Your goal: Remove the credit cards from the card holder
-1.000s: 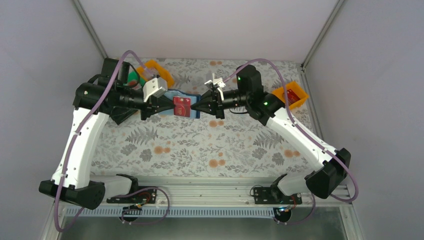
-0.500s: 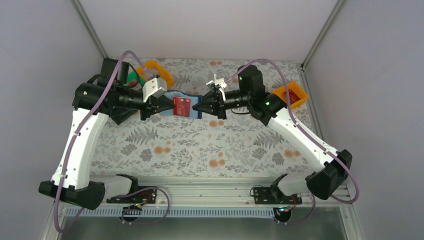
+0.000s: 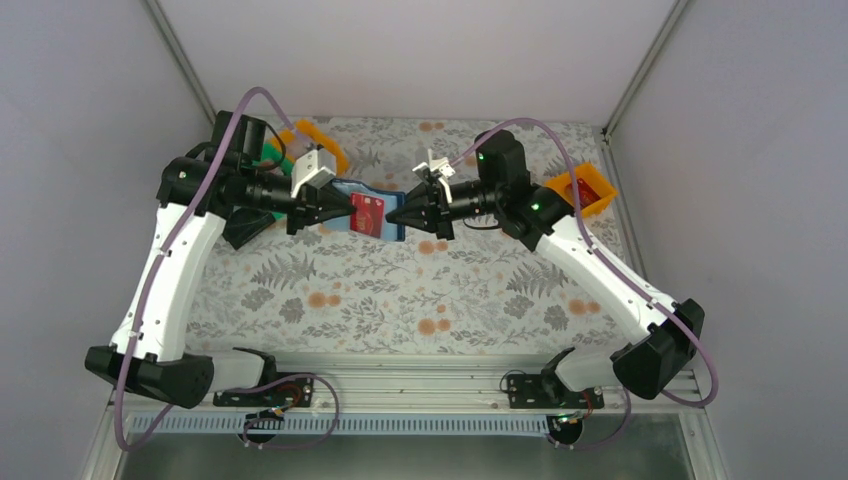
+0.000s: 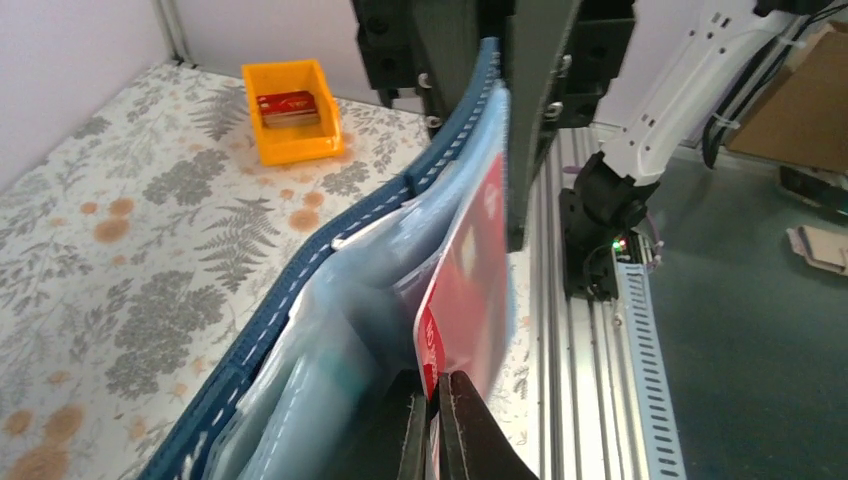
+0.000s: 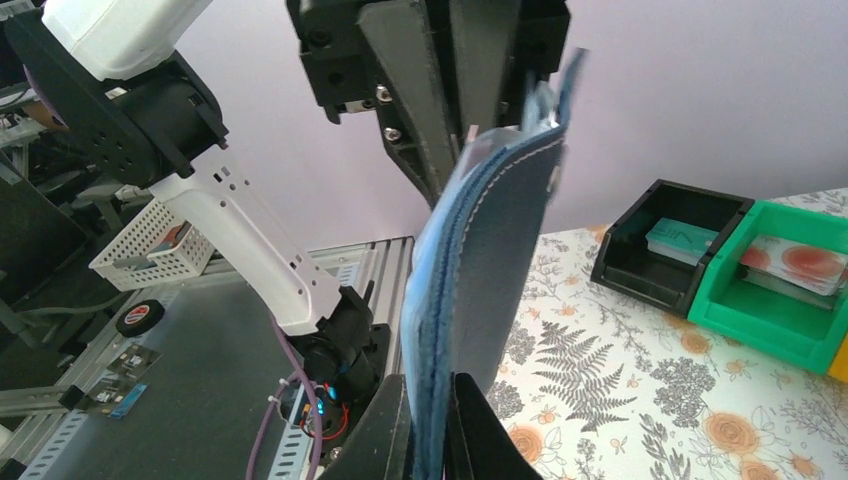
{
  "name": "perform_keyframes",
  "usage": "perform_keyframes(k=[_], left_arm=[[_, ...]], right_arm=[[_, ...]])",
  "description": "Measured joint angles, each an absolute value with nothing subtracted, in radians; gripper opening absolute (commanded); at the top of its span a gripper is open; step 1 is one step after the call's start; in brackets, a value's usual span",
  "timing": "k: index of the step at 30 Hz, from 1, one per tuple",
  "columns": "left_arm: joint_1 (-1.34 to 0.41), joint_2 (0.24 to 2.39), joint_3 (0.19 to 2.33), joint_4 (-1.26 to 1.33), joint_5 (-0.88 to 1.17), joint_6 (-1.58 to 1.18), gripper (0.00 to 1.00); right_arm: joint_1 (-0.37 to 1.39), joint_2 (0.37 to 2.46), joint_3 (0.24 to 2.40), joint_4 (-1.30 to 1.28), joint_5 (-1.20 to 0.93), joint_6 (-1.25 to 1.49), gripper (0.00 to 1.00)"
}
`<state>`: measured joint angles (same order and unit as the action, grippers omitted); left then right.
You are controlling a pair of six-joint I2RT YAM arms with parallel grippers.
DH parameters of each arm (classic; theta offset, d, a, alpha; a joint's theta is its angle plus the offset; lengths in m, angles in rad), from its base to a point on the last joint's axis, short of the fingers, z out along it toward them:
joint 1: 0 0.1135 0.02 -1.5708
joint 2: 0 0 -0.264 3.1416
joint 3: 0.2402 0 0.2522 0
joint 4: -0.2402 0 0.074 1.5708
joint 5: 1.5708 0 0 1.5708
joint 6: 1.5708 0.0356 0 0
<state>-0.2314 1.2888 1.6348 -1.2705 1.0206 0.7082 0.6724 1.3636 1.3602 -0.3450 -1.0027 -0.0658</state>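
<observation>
The card holder (image 3: 349,187), navy outside with pale blue pockets, hangs in the air between the two arms above the middle of the table. My right gripper (image 3: 392,216) is shut on its right edge; in the right wrist view the holder (image 5: 480,270) stands upright out of the shut right gripper (image 5: 440,425). A red credit card (image 3: 368,214) sticks out of a pocket. My left gripper (image 3: 350,208) is shut on that card's near edge. The left wrist view shows the card (image 4: 465,290) pinched in the left gripper (image 4: 437,405), beside the holder's stitched edge (image 4: 330,240).
An orange bin (image 3: 585,192) holding red cards sits at the right edge of the table. Another orange bin (image 3: 318,140) and a green bin (image 3: 265,155) stand at the back left. A black bin (image 5: 670,240) with a card in it sits next to the green bin (image 5: 790,270).
My left arm has shifted slightly right and its gripper still pinches the red card, which now looks tilted. The right arm has barely moved and keeps hold of the holder.
</observation>
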Motion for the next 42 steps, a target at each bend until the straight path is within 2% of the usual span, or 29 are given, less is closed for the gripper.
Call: perform_keyframes(k=[9, 16, 25, 33, 42], left_arm=[[-0.221, 1.280, 1.645, -1.332, 1.077, 0.755, 0.02], [-0.183, 1.251, 1.586, -1.264, 1.010, 0.701, 0.02], [-0.176, 1.265, 1.575, -1.205, 1.101, 0.655, 0.02], [-0.128, 1.265, 1.579, -1.159, 1.002, 0.599, 0.03], [-0.067, 1.274, 1.579, -1.086, 0.899, 0.502, 0.02]], right_arm=[[0.659, 1.336, 1.348, -0.348, -0.976, -0.072, 0.04], [0.604, 1.267, 1.293, -0.348, -0.954, -0.056, 0.04], [0.597, 1.271, 1.293, -0.336, -0.983, -0.045, 0.04], [0.530, 1.273, 1.275, -0.317, -0.934, 0.016, 0.04], [0.435, 1.468, 1.209, -0.266, -0.957, 0.165, 0.04]])
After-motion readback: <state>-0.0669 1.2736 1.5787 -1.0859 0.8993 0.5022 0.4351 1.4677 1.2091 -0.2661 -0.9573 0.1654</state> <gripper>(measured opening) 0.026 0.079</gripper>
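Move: The red card is already pinched in the left fingers by its left edge, its middle about 3 cm to their right and level. The open card holder spreads behind it, its middle also some 3 cm right. The left-hand orange bin stands far off, roughly 36 cm ahead, 16 cm left and 30 cm below. From the right gripper, which grips the holder's right side, the card and the holder's middle both lie about 4 cm left. Keep the left gripper shut on the red card; work it 1–2 cm back, then forward, while the right gripper draws the holder about 3 cm right. Then sweep the left about 6 cm forward and 5 cm left, turning it some 20 degrees counter-clockwise, and carry the holder forward, down and slightly right with the right gripper, tipping it down. ##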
